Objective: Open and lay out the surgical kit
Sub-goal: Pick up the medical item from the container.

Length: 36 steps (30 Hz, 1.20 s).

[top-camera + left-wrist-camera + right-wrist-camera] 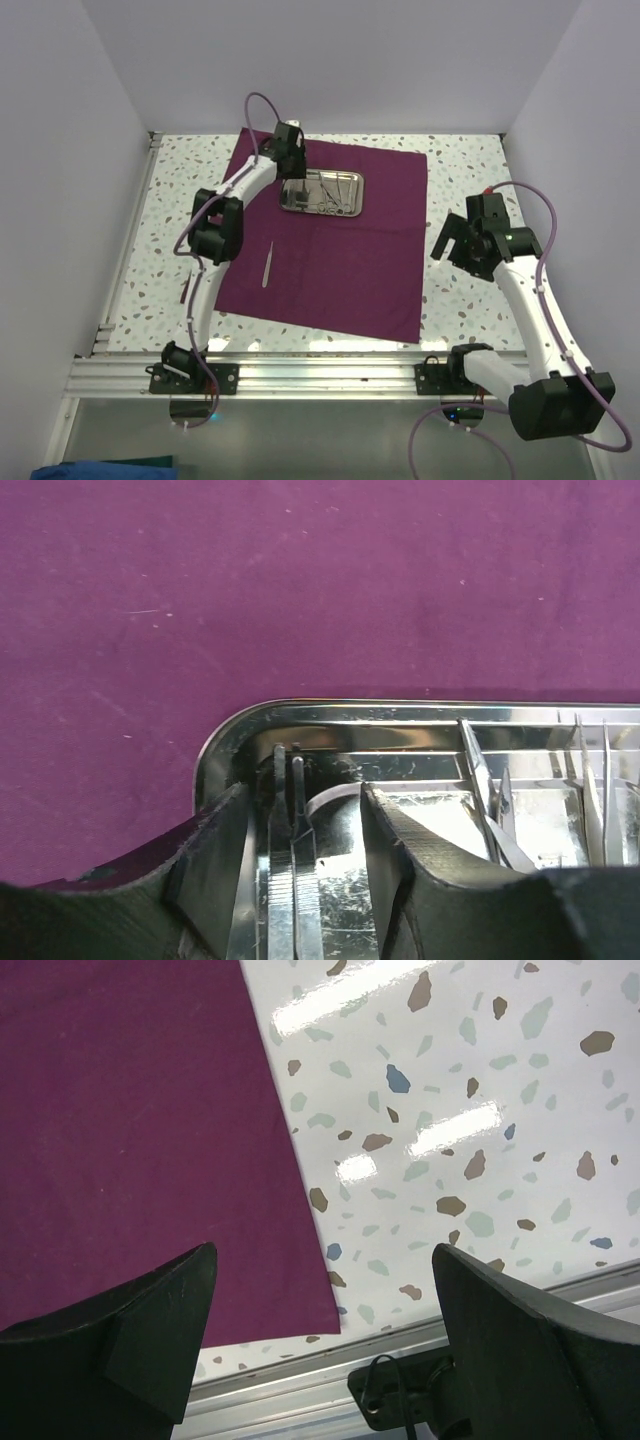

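The dark purple cloth (340, 260) lies spread flat on the table. On its far part sits the steel tray (348, 207), with several thin silver instruments (330, 190) inside. One pair of tweezers (267, 264) lies alone on the cloth, left of centre. My left gripper (296, 172) reaches down into the tray's left end. In the left wrist view its jaws (305, 795) are partly open and straddle a pair of tweezers (290, 880) lying close to the left finger (210, 870), with a gap to the right finger. More instruments (490, 800) lie to the right. My right gripper (450, 240) hangs open and holds nothing.
The right wrist view shows the cloth's near right corner (140, 1130), speckled tabletop (480, 1140) and the metal rail (300, 1385) at the table's near edge below my right gripper (322, 1255). White walls enclose the table on three sides.
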Motion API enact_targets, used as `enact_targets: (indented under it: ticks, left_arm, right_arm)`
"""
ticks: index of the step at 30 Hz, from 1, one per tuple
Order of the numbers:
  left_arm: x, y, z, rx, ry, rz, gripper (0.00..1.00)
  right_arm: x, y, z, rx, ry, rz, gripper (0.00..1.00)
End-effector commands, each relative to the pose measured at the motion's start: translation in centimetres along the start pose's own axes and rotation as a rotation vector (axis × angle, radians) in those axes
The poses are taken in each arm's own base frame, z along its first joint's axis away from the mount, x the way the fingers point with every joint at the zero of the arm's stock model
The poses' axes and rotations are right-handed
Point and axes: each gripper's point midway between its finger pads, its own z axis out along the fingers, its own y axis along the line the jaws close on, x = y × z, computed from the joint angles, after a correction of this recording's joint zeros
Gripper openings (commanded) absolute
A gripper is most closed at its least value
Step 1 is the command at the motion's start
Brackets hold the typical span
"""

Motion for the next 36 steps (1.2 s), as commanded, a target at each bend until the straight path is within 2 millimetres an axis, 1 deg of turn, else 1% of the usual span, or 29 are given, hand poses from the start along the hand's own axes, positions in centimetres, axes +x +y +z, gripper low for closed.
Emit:
enact_targets:
  ticks: [1, 7, 8, 9, 10, 11, 12, 13, 16, 18, 20, 22, 25, 28, 31, 32, 34, 35, 36]
  left_arm:
    - [-0.7, -0.9, 0.3, 0.032, -0.018, -0.007, 0.52]
    - [0.3, -0.1, 1.3, -0.008, -0.006, 0.003, 0.45]
    - [0.5, 0.1, 1.5, -0.018, 0.002, 0.004, 0.41]
    - [1.0, 0.6, 2.0, -0.038, 0.010, 0.006, 0.38]
    - [0.9, 0.7, 2.1, -0.047, 0.006, 0.006, 0.36]
    - [1.3, 0.9, 2.2, -0.057, 0.018, 0.008, 0.32]
    - [2.0, 1.4, 2.7, -0.082, 0.031, 0.012, 0.31]
    - [2.0, 1.6, 2.8, -0.094, 0.032, 0.016, 0.30]
    - [3.3, 2.5, 3.4, -0.132, 0.066, 0.028, 0.23]
    - [4.3, 2.7, 3.7, -0.139, 0.092, 0.034, 0.13]
    - [4.8, 2.9, 3.8, -0.142, 0.108, 0.035, 0.02]
    - [5.0, 2.9, 3.7, -0.140, 0.115, 0.038, 0.00]
    - [4.6, 2.9, 3.3, -0.136, 0.108, 0.043, 0.00]
    - [3.3, 2.3, 2.5, -0.112, 0.083, 0.042, 0.00]
    - [1.0, 1.6, 1.0, -0.093, 0.032, 0.033, 0.00]
    - [-0.3, 1.2, 0.2, -0.083, 0.003, 0.029, 0.00]
    - [-2.0, 0.8, -0.9, -0.071, -0.035, 0.021, 0.00]
    - [-3.5, 0.4, -1.9, -0.060, -0.066, 0.018, 0.00]
    - [-4.1, 0.3, -2.4, -0.055, -0.079, 0.018, 0.00]
  right_arm:
    - [-1.3, 0.3, -0.4, 0.002, -0.034, -0.001, 0.93]
    - [-0.9, 0.3, 0.1, 0.009, -0.015, -0.009, 0.93]
    - [-0.9, 0.2, 0.1, 0.010, -0.015, -0.008, 0.93]
    - [-0.8, 0.1, 0.1, 0.012, -0.009, -0.013, 0.93]
    - [-0.7, 0.0, 0.2, 0.016, -0.008, -0.014, 0.93]
    - [-0.6, 0.0, 0.1, 0.014, -0.008, -0.014, 0.93]
    - [-0.5, -0.1, 0.1, 0.017, -0.007, -0.016, 0.93]
    - [-0.5, -0.1, 0.2, 0.019, -0.005, -0.017, 0.93]
    - [-0.3, -0.4, 0.3, 0.028, -0.003, -0.022, 0.93]
    - [-0.2, -0.5, 0.4, 0.033, 0.000, -0.027, 0.93]
    - [0.0, -0.5, 0.5, 0.033, 0.005, -0.030, 0.93]
    - [0.0, -0.5, 0.7, 0.033, 0.006, -0.033, 0.93]
    - [0.0, -0.3, 0.9, 0.025, 0.006, -0.032, 0.93]
    - [0.0, -0.2, 1.0, 0.020, 0.003, -0.030, 0.93]
    - [-0.1, 0.0, 1.0, 0.012, -0.001, -0.028, 0.93]
    - [-0.1, 0.0, 1.0, 0.009, -0.002, -0.028, 0.93]
    - [-0.1, 0.1, 1.1, 0.002, -0.004, -0.025, 0.93]
    - [-0.1, 0.2, 1.0, -0.006, -0.008, -0.026, 0.93]
    - [-0.1, 0.2, 1.0, -0.007, -0.008, -0.024, 0.93]
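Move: The medical item, seen as two slim ribbed steel handles side by side, lies between the left hand's open fingers, its middle about 4 cm back from the fingertips and 1 cm lower. From this hand, the tray's middle is some 9 cm right and 4 cm back, the scissors about 11 cm right and 3 cm back. The instrument already laid on the cloth is roughly 27 cm back, 7 cm left. From the right hand, the item lies some 32 cm ahead, 43 cm left, 14 cm lower. The left fingers close from about half open to fully shut, pinching the slim handles near their far ends at the tray's far-left corner. While closing, the hand eases about 2 cm forward towards the tray's far rim and sinks about 1 cm; it then holds, barely starting to rise at the end. ##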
